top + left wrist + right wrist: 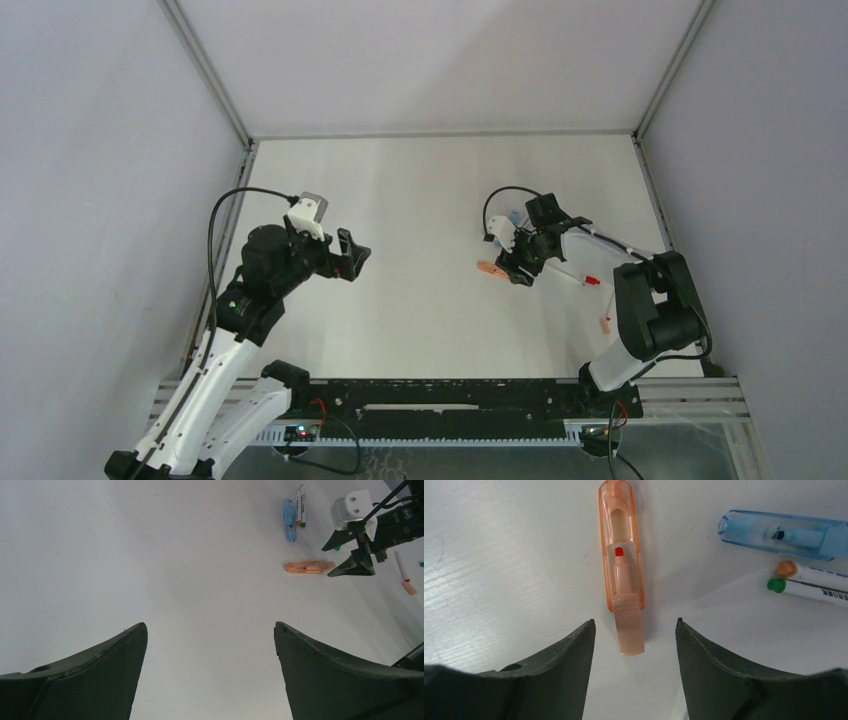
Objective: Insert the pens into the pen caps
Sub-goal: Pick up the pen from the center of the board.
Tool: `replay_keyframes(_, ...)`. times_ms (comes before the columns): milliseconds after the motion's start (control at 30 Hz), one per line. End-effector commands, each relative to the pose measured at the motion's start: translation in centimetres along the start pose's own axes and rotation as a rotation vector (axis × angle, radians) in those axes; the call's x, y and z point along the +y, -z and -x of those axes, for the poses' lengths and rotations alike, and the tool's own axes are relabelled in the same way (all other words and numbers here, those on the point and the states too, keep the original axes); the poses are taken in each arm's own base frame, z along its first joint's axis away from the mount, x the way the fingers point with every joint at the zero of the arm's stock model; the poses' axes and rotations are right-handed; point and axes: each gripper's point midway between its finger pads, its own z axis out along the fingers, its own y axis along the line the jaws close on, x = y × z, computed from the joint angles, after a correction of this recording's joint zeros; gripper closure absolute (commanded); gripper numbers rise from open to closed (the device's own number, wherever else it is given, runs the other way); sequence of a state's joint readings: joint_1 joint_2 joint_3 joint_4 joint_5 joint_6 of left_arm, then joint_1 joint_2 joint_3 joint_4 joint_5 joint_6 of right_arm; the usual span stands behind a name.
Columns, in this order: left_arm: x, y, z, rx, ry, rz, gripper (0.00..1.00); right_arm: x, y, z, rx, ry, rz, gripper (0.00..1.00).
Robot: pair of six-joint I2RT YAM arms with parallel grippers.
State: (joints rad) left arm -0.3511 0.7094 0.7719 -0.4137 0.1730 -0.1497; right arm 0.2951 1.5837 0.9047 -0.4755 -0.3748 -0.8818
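An orange see-through pen cap [620, 545] lies on the table with a short salmon pen [629, 630], red-tipped, pushed into it. The pen's bare end reaches in between the fingers of my right gripper [635, 625], whose jaws stand apart, with a gap on each side of it. From above, this gripper [515, 272] is low over that orange piece [488, 268]. A light blue pen cap [784, 535] with a pen inside lies to the right, beside two white pens [819, 582]. My left gripper [210, 626] hangs open over bare table, holding nothing.
A white pen with a red tip [575, 275] lies just right of the right gripper, and a small salmon cap [606, 323] sits nearer the right arm's base. Grey walls enclose the table on three sides.
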Motion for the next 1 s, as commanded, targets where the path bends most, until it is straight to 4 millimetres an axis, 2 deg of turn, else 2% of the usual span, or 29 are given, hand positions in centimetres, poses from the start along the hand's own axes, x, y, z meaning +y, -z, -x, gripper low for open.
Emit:
replay_keyframes(0,-0.1,-0.3,-0.2,-0.002,0.001,-0.019,0.00,-1.1,-0.2,0.9,-0.006,-0.004,-0.032,0.33)
replay_keyframes(300,0.0,-0.1,-0.1,-0.011,0.002,-0.017,0.00,-0.5,-1.3,-0.1,0.054,-0.004,-0.011,0.40)
replay_keyframes(600,0.0,0.2,0.1,-0.026,-0.001,-0.014,0.00,0.8,-2.4,-1.0,0.110,0.042,0.017,0.53)
replay_keyframes(867,-0.1,0.5,0.2,-0.039,-0.004,-0.016,0.00,1.8,-2.4,-0.6,0.101,0.072,0.036,0.69)
replay_keyframes(967,-0.2,0.6,0.4,-0.047,-0.006,-0.020,0.00,1.9,-2.1,-0.3,0.083,0.078,0.033,0.78)
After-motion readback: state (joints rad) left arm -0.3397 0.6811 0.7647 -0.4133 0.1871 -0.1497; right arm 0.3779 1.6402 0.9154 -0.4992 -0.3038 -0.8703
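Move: The orange pen lies almost under the right hand: its middle is about 4 cm to the left, level fore and aft, and 2 cm down, with its stubby end nearly between the fingers. Beyond it the blue pen sits some 10 cm ahead and 3 cm left of the hand. The two white pens are 12 cm ahead and 1 cm right, and the red-capped marker is 10 cm right and 1 cm back. From the left hand the orange pen is roughly 27 cm right, 5 cm ahead and 22 cm below. The orange pen's stubby end is taken by the right hand, which sinks about 2 cm onto it, then eases just over 1 cm back and about 1 cm left while low over the table. Meanwhile the half-open fingers close from both sides until their tips pinch the stub; the wrist tilts only some 5 degrees. ##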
